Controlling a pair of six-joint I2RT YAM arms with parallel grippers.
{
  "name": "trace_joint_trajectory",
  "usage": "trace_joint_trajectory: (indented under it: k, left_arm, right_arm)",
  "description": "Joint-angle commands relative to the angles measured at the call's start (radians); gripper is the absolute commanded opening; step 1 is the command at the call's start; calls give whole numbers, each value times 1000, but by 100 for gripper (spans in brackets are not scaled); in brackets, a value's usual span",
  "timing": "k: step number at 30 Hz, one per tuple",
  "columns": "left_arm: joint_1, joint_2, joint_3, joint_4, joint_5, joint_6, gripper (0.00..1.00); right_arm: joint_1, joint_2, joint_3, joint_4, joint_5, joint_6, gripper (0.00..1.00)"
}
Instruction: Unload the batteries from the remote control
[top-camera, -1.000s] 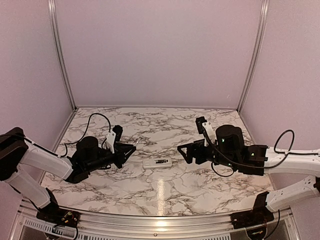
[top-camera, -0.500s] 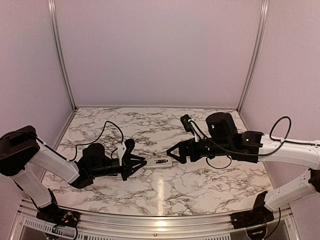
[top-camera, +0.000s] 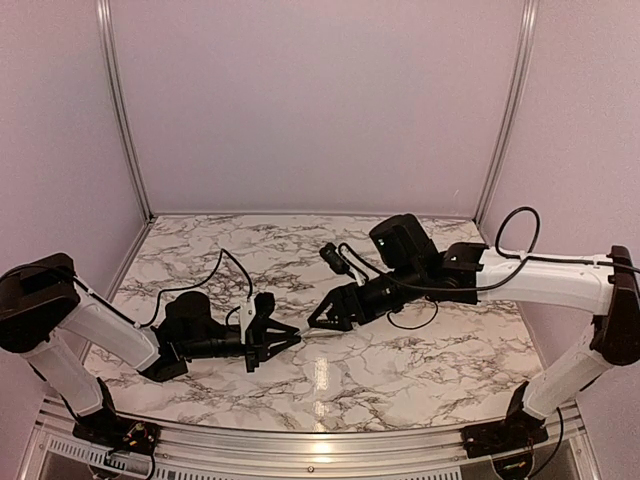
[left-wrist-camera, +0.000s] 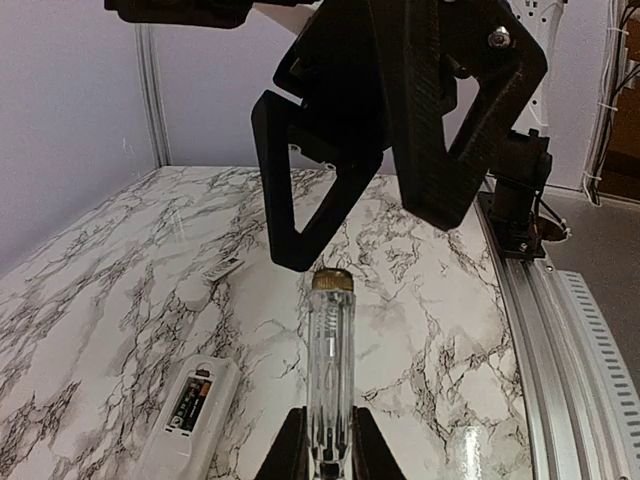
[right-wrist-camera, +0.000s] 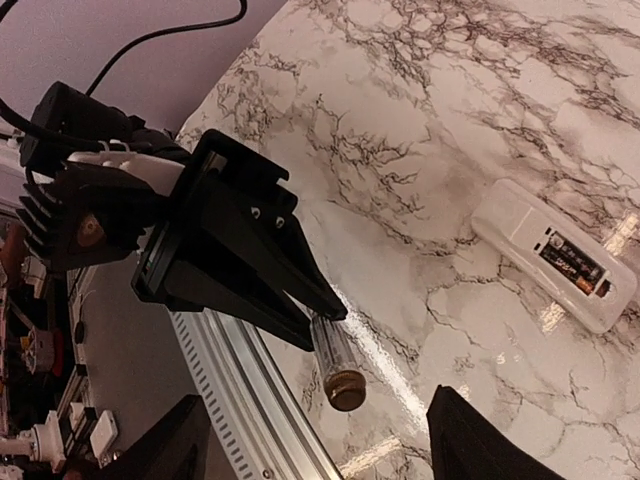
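The white remote control (left-wrist-camera: 190, 415) (right-wrist-camera: 555, 255) lies flat on the marble with its recess facing up. Dark batteries (left-wrist-camera: 188, 400) (right-wrist-camera: 572, 267) with an orange patch show inside that recess. My left gripper (left-wrist-camera: 328, 445) (top-camera: 275, 340) is shut on a clear ribbed tool (left-wrist-camera: 330, 360) (right-wrist-camera: 335, 350) with a brass cap, held just right of the remote. My right gripper (right-wrist-camera: 330, 430) (top-camera: 325, 315) is open, facing the brass cap end-on, with its fingers (left-wrist-camera: 420, 130) wide on either side and not touching it. In the top view the two grippers cover most of the remote.
A thin pale flat strip (left-wrist-camera: 221, 270) lies on the marble beyond the remote. The aluminium rail (right-wrist-camera: 255, 400) at the table's near edge runs well clear of the two grippers. Purple walls enclose the table on three sides.
Both arms have swung in to the table's middle and now meet tip to tip over the remote. The right jaws have narrowed a little. The left grip on the clear tool is unchanged.
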Motion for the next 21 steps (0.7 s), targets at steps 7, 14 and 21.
trace_joint_trajectory:
  k: [7, 14, 21]
  left_arm:
    - [-18, 1, -21, 38, 12, 38, 0]
    - [-19, 2, -15, 30, 22, 35, 0]
    - [-21, 2, -13, 24, 33, 36, 0]
  right_arm:
    - [-4, 142, 98, -68, -174, -13, 58]
    - [-4, 166, 103, -61, -185, -23, 47]
    - [-3, 188, 110, -59, -187, -31, 39]
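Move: The brass-capped end of the clear tool, still held in the left fingers, lies about 5 cm below the right hand, some 2 cm to its left and 2 cm back. From the left hand that end is roughly 5 cm to the right, 1 cm ahead and about level. The remote control lies on the table about 12 cm ahead of the right hand, 1 cm to its left and some 19 cm lower. Lower the right gripper about 4 cm onto the clear tool's brass-capped end, easing about 2 cm left and 2 cm back and tipping the hand some 10 degrees. Close its fingers from three-quarters open to under half as they come around the cap, without clamping yet. Hold the left hand nearly still, keeping its pinch on the tool. ##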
